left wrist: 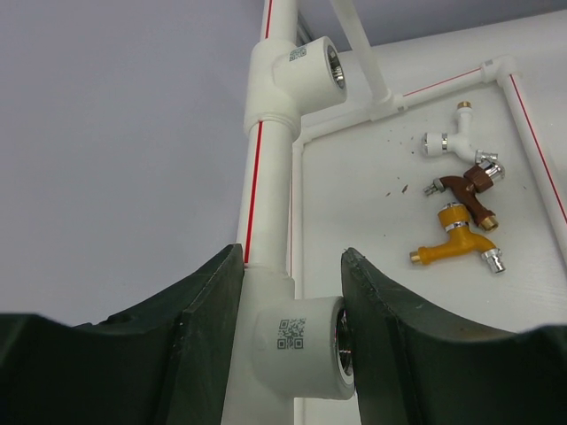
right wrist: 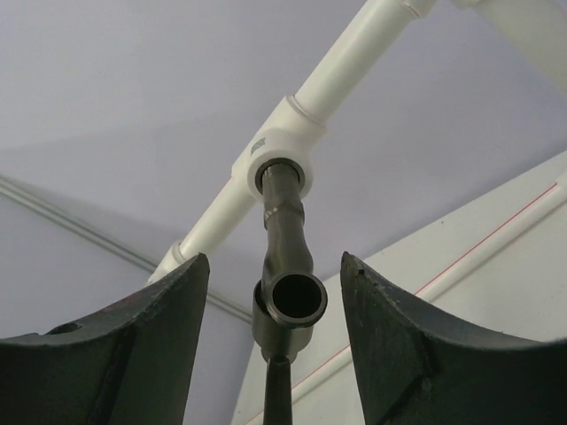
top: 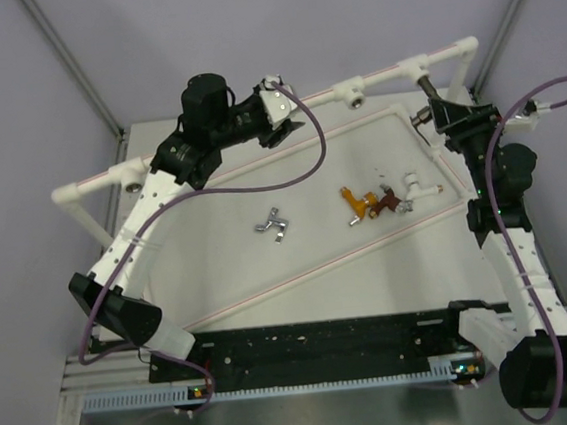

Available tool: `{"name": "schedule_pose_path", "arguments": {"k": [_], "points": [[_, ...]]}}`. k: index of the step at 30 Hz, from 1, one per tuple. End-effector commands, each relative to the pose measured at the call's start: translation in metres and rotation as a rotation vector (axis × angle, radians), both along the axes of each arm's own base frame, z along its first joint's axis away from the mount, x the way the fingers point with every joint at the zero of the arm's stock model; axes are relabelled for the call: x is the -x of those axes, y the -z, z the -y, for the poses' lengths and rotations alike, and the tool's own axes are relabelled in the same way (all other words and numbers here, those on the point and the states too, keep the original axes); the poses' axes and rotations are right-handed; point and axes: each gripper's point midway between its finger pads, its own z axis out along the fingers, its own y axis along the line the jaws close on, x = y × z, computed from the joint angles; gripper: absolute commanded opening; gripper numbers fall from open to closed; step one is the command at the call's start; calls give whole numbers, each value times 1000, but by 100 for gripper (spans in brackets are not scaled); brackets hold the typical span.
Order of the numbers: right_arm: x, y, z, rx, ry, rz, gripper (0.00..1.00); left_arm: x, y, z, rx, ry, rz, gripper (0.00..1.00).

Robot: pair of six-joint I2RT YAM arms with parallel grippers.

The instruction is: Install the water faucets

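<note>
The dark grey faucet hangs screwed into a white pipe socket on the rail. My right gripper stands open around it, with a gap on each side; from above, the faucet and gripper sit at the back right. My left gripper is shut on another pipe socket, one finger behind the pipe, the other on the threaded mouth; from above, this gripper is at the back rail. On the board lie the silver, orange-gold, reddish-brown and white faucets.
A free socket sits further along the rail. The white board carries thin pipes with red lines. Purple cables loop over both arms. Grey walls close in the back and sides.
</note>
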Motion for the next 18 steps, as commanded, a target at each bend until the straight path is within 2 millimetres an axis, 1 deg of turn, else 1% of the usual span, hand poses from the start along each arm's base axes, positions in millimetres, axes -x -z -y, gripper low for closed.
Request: {"name": "schedule_pose_path", "arguments": {"k": [1,5,8,13,16,18], "points": [[5,-24,-1,-111,-36,66,59,-17,66,-8,-116,-83,-155,53],[2,-22,-5,-224,-75,37,45,-17,71,-10,-129,-94,-154,52],[1,-19,-1,-335,-71,0,35,-16,69,-9,-130,-93,-151,52],[-3,-10,0,-616,-114,-82,9,-15,70,-7,-132,-90,-149,50],[-5,-5,-3,-786,-143,-146,0,-15,68,-8,-133,-93,-144,50],[-5,-2,-5,-923,-171,-188,0,-15,68,-8,-132,-94,-143,50]]}}
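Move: The grey faucet's body sits between the right gripper's open fingers, only about 1 cm ahead. The white tee it is threaded into is roughly 6 cm farther ahead of the hand, 3 cm left and 4 cm above; the next tee along the rack is some 15 cm left, 4 cm ahead and 3 cm up. From the left gripper, which already holds the rack, the grey faucet lies about 26 cm right and nearly level fore and aft. Close the right fingers from both sides onto the grey faucet's body and roll the wrist about 30 degrees clockwise as seen from behind the hand, starting the roll while they close and carrying on once they grip. Keep the hand practically in place, with under a centimetre of drift forward. Let the left gripper keep its hold on the rack's pipe. ##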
